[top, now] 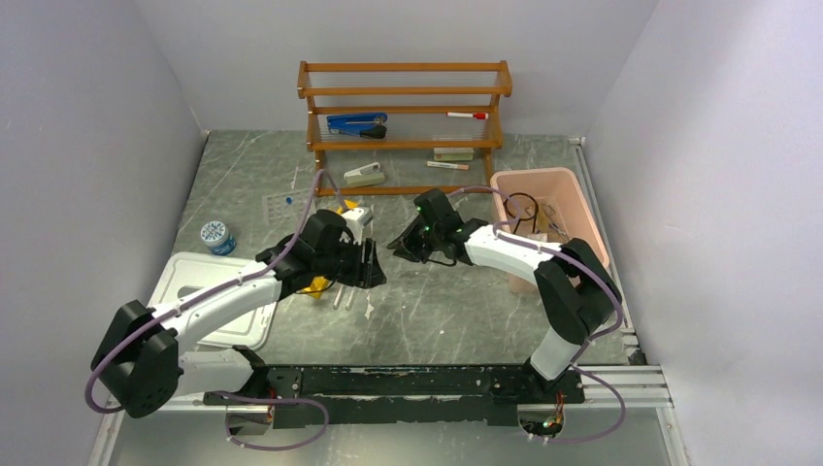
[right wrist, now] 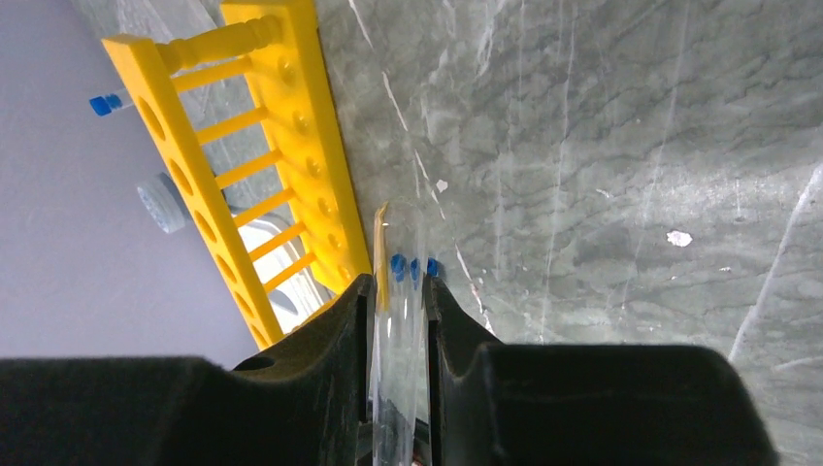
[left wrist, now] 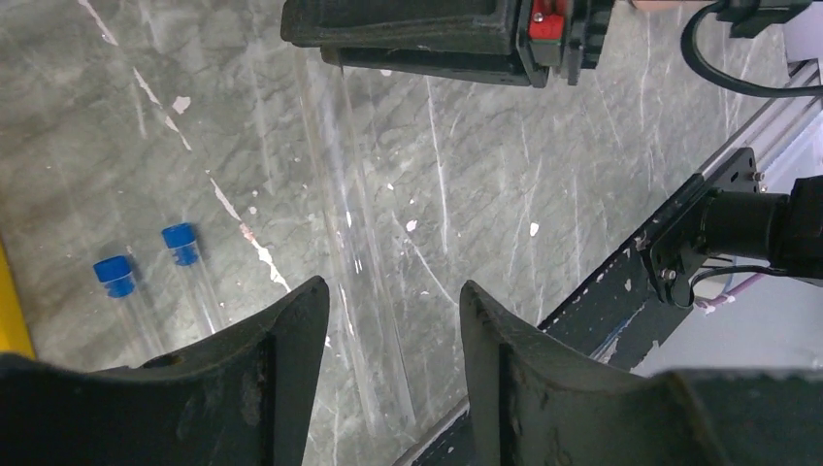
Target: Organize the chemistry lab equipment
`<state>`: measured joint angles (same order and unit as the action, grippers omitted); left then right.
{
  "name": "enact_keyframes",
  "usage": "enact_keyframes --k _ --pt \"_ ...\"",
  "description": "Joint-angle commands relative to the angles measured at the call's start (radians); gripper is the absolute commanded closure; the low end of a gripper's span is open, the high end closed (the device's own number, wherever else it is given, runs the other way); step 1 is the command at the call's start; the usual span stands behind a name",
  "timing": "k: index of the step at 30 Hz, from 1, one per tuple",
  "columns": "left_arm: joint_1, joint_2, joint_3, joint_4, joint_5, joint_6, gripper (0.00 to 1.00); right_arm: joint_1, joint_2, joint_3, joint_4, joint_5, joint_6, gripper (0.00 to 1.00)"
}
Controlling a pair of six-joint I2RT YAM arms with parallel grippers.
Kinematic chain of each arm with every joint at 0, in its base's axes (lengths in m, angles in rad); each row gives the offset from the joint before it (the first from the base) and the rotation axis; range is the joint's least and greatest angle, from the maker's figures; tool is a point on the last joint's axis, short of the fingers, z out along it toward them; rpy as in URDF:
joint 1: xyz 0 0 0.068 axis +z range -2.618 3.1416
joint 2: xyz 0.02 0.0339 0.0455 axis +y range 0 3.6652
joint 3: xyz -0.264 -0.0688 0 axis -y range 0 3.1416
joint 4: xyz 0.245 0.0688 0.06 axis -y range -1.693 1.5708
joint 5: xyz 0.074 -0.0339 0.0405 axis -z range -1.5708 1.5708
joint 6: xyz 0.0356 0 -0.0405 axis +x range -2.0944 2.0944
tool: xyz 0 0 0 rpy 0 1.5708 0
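Observation:
My right gripper (right wrist: 398, 286) is shut on a long clear tube (right wrist: 398, 349), which it holds by one end. In the left wrist view that clear tube (left wrist: 349, 223) runs from the right gripper (left wrist: 437, 39) down between the fingers of my left gripper (left wrist: 393, 296). The left jaws are open and clear of the tube on both sides. Two blue-capped tubes (left wrist: 180, 243) lie on the table to the left. The yellow holed rack (right wrist: 291, 146) lies on its side, partly under my left arm (top: 315, 284). Both grippers meet mid-table, left (top: 369, 264) and right (top: 400, 245).
A pink bin (top: 582, 194) at the right holds a black wire ring stand (top: 524, 209). The wooden shelf rack (top: 403, 92) stands at the back. At the left are a white tray (top: 194, 277), a round lidded jar and a clear well plate.

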<state>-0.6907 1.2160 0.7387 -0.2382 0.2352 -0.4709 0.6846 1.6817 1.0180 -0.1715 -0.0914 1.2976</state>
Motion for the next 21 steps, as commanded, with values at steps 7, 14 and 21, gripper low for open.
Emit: enact_keyframes --k 7,14,21 --pt "0.004 0.062 0.040 0.058 0.058 0.018 0.59 -0.010 -0.054 -0.043 0.064 -0.075 0.012 0.86" --pt "0.003 0.075 0.062 0.034 0.040 0.095 0.84 -0.010 -0.055 -0.067 0.129 -0.113 -0.056 0.73" --pt "0.003 0.056 0.099 0.005 0.032 0.171 0.95 -0.024 -0.048 -0.046 0.128 -0.171 -0.111 0.50"
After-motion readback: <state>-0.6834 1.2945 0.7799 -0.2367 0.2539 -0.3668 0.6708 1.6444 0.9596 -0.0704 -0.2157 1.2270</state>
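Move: The clear glass tube, held at one end by the right fingers, already runs between the left hand's open fingers, its middle about 2 cm ahead and 1 cm below. From the left hand, the yellow rack lies some 11 cm left, 6 cm ahead and 8 cm lower; the blue-capped tubes 6 cm left, 3 cm back and 11 cm lower. From the right hand, the tube's middle is roughly 4 cm back and 2 cm left, about level. The left hand sinks about 2 cm and pinches the glass tube; the right fingers then open, releasing it. ##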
